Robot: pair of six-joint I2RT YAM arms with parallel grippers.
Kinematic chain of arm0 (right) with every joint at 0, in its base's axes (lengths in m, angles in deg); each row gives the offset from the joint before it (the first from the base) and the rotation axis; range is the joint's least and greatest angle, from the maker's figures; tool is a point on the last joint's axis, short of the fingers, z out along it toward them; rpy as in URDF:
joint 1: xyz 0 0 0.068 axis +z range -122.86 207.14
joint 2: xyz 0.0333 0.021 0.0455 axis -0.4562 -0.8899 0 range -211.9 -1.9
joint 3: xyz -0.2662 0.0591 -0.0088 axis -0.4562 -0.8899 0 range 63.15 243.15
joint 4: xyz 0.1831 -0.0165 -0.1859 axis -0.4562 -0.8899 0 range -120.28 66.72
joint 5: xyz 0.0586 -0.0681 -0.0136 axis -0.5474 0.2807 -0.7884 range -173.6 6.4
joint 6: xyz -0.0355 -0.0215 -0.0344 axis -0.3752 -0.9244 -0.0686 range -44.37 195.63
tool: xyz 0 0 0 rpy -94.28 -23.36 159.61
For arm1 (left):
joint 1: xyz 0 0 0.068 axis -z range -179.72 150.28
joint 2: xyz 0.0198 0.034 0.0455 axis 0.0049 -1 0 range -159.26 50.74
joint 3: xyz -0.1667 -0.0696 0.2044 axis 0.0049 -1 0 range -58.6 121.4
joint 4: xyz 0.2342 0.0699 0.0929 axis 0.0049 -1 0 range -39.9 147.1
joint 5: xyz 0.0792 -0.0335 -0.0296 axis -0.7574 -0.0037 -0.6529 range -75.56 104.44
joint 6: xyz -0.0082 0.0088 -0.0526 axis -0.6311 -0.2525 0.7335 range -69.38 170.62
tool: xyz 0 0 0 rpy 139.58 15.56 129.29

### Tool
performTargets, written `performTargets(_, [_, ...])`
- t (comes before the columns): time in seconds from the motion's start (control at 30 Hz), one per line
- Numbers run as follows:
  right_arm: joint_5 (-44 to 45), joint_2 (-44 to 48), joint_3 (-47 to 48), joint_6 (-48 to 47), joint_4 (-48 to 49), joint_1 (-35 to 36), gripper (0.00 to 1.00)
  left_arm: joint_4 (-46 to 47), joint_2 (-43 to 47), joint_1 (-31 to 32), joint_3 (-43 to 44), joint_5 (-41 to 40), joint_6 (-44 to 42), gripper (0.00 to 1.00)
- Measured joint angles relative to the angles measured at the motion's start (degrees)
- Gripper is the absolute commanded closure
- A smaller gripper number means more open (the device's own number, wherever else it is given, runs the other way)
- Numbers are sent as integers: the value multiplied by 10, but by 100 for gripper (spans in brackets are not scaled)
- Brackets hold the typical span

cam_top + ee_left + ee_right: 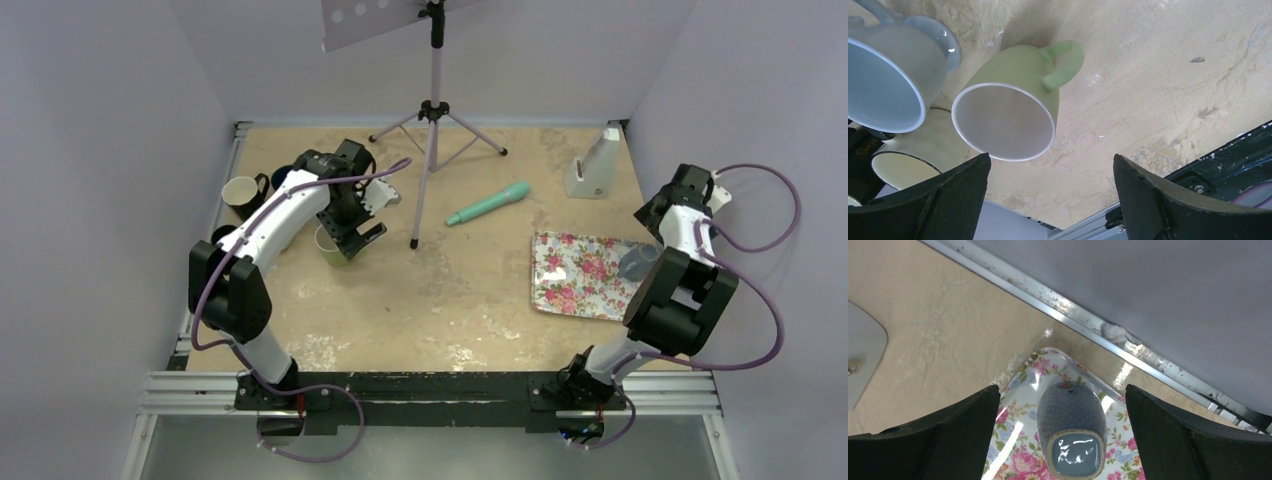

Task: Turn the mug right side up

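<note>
A blue patterned mug [1071, 415] stands bottom up on the floral tray [1020, 407], its glazed base facing the right wrist camera. My right gripper [1063, 390] hangs open above it, one finger on each side and neither touching. From above, this mug [637, 262] shows at the tray's right edge, below the right gripper [652, 222]. A light green mug [1013, 95] stands mouth up on the table, handle to the right. My left gripper [1052, 165] is open just above and beside it, holding nothing. The left gripper [355, 235] partly hides the green mug [328, 245].
A pale grey mug [893, 75] and a black mug with a cream inside [898, 167] stand close to the green one. A tripod stand [432, 110], a teal handled tool [487, 203] and a white block [592, 165] sit toward the back.
</note>
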Motion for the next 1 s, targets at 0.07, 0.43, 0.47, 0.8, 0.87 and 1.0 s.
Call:
performTargets(0.07, [-12,-14,1,-3,-8,0,1,-5,0,-1,0,0,0,4])
performTargets(0.43, [-47,-9,-54,-32,-11,1,12,-16,2,-1,0,1,3,0])
performTargets(0.47, [-48,-10,-57,-35,-11,1,13,-18,2,-2,2,1,3,0])
performTargets(0.8, [-64,-14,-90,-57,20,1,59,-39,2,-1,49,1,9,0])
performTargets(0.87, [-66,-16,-90,-59,30,1,73,-45,2,-1,57,2,12,0])
performTargets(1.0, [-74,-14,-92,-65,34,7,100,-59,2,-1,75,6,15,0])
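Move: The blue-grey mug, upside down on the flowered tray, is some 7 cm below the right hand, about 4 cm to its left and 3 cm back. The tray's middle is about 10 cm left of that mug and 3 cm nearer the base; the white stand is roughly 10 cm left of it and 16 cm farther out. From the left hand the blue-grey mug is about 58 cm right and 1 cm back; the green mug sits 9 cm below, 2 cm ahead and 3 cm left. The right fingers, wide open at first, close on opposite sides of the blue-grey mug and pinch it after the hand has sunk about 6 cm towards it, drifting left and back, then easing about 1 cm forward. The fingers tip roughly 10 degrees steeper on the way. The left hand, already clear, opens no further to speak of and lifts about 3 cm away from the green mug. ##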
